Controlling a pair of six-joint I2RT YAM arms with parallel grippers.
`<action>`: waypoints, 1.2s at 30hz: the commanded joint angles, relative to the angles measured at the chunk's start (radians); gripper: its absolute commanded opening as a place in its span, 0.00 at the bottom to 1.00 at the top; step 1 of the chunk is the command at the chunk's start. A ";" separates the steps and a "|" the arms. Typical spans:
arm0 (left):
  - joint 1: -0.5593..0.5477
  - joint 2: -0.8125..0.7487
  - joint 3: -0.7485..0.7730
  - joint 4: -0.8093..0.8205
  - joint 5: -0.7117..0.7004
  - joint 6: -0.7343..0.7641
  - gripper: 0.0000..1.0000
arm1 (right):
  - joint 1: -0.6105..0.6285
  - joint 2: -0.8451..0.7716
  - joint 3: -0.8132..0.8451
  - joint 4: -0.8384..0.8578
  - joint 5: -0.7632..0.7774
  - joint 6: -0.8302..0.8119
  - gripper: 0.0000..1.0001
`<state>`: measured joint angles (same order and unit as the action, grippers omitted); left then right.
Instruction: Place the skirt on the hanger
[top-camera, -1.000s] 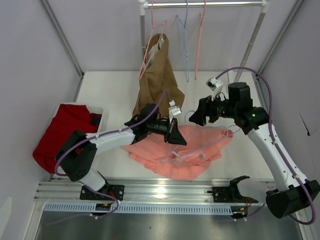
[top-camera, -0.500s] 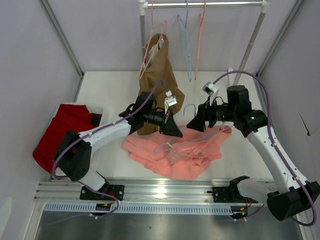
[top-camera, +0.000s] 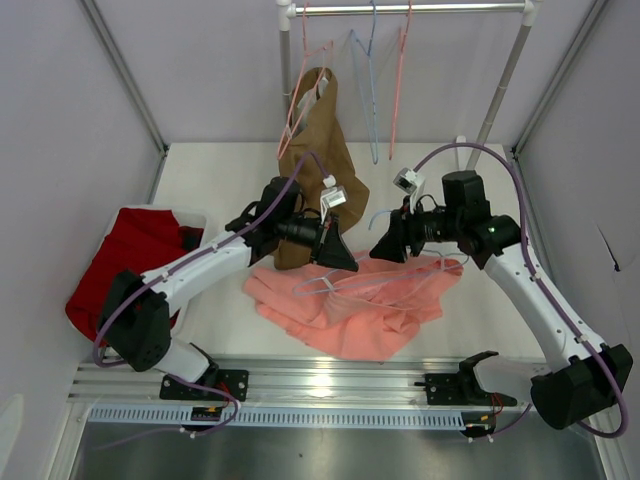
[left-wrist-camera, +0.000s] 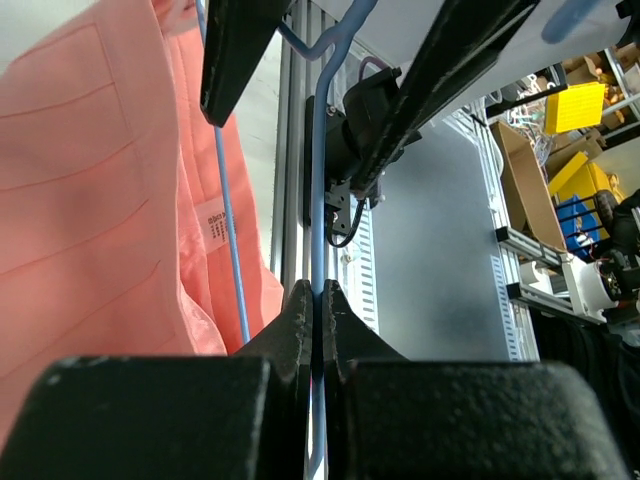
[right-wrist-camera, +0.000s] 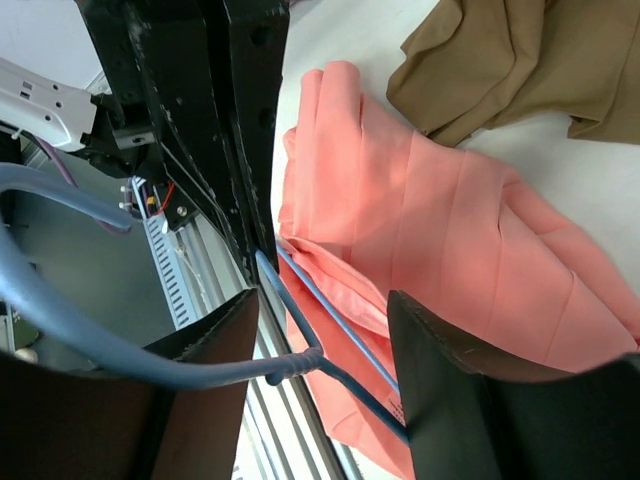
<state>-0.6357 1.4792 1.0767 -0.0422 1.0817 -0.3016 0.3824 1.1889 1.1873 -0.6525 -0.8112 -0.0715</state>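
Note:
The salmon-pink skirt (top-camera: 350, 312) lies crumpled on the table between the arms. The pale-blue hanger (top-camera: 400, 283) rests over it, its hook (top-camera: 377, 215) raised above the cloth. My left gripper (top-camera: 347, 262) is shut on one wire of the hanger (left-wrist-camera: 318, 200), pinched between the pads (left-wrist-camera: 296, 320), with the skirt (left-wrist-camera: 90, 200) to their left. My right gripper (top-camera: 381, 247) faces it, open. Its fingers (right-wrist-camera: 205, 385) straddle the hanger's twisted neck (right-wrist-camera: 300, 362) without touching it, above the skirt (right-wrist-camera: 450, 230).
A brown garment (top-camera: 315, 150) hangs from a pink hanger (top-camera: 298, 100) on the rail (top-camera: 420, 8), beside another blue hanger (top-camera: 371, 95) and a pink one (top-camera: 398, 85). A dark red cloth (top-camera: 125, 262) fills a bin at left. An aluminium rail (top-camera: 330, 380) runs along the near edge.
My left gripper has lifted the hanger up and back, raising its hook off the skirt. The right gripper has come in around the neck and its jaws have narrowed.

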 joint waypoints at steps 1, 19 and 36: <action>0.021 -0.059 0.063 0.002 0.044 0.048 0.00 | 0.004 -0.029 -0.015 0.043 -0.054 -0.001 0.56; 0.027 -0.089 0.014 0.148 -0.048 -0.039 0.00 | 0.010 -0.181 -0.117 0.200 -0.033 0.165 0.00; 0.025 -0.197 0.092 0.076 -0.413 -0.085 0.56 | -0.017 -0.224 0.043 -0.071 0.331 0.202 0.00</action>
<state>-0.6159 1.3499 1.0943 0.0353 0.7799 -0.3767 0.3813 0.9768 1.1618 -0.6605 -0.5827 0.1066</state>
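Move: The blue hanger's twisted neck sits practically between the right hand's half-open fingers; its hook rises about 4 cm ahead and 4 cm above that hand, and the skirt's middle lies some 6 cm back, 7 cm left and 20 cm down. From the left hand, already pinching the hanger's shoulder, the neck is about 5 cm right, 2 cm ahead and 2 cm higher; the skirt is roughly 4 cm back, 1 cm left and 18 cm down, the brown garment 18 cm ahead, 7 cm left and 10 cm down. The right fingers close on the hanger's neck just below the hook while that hand draws back about 3 cm, then both hands rise together some 3.5 cm with the left still pinching the shoulder wire. The left fingers then open past halfway and let go of the wire, that hand going about 5 cm forward and a little higher as it turns roughly 20 degrees counter-clockwise, while the right keeps its pinch and carries the hanger 3 cm to the right and slightly forward again, turning clockwise. ##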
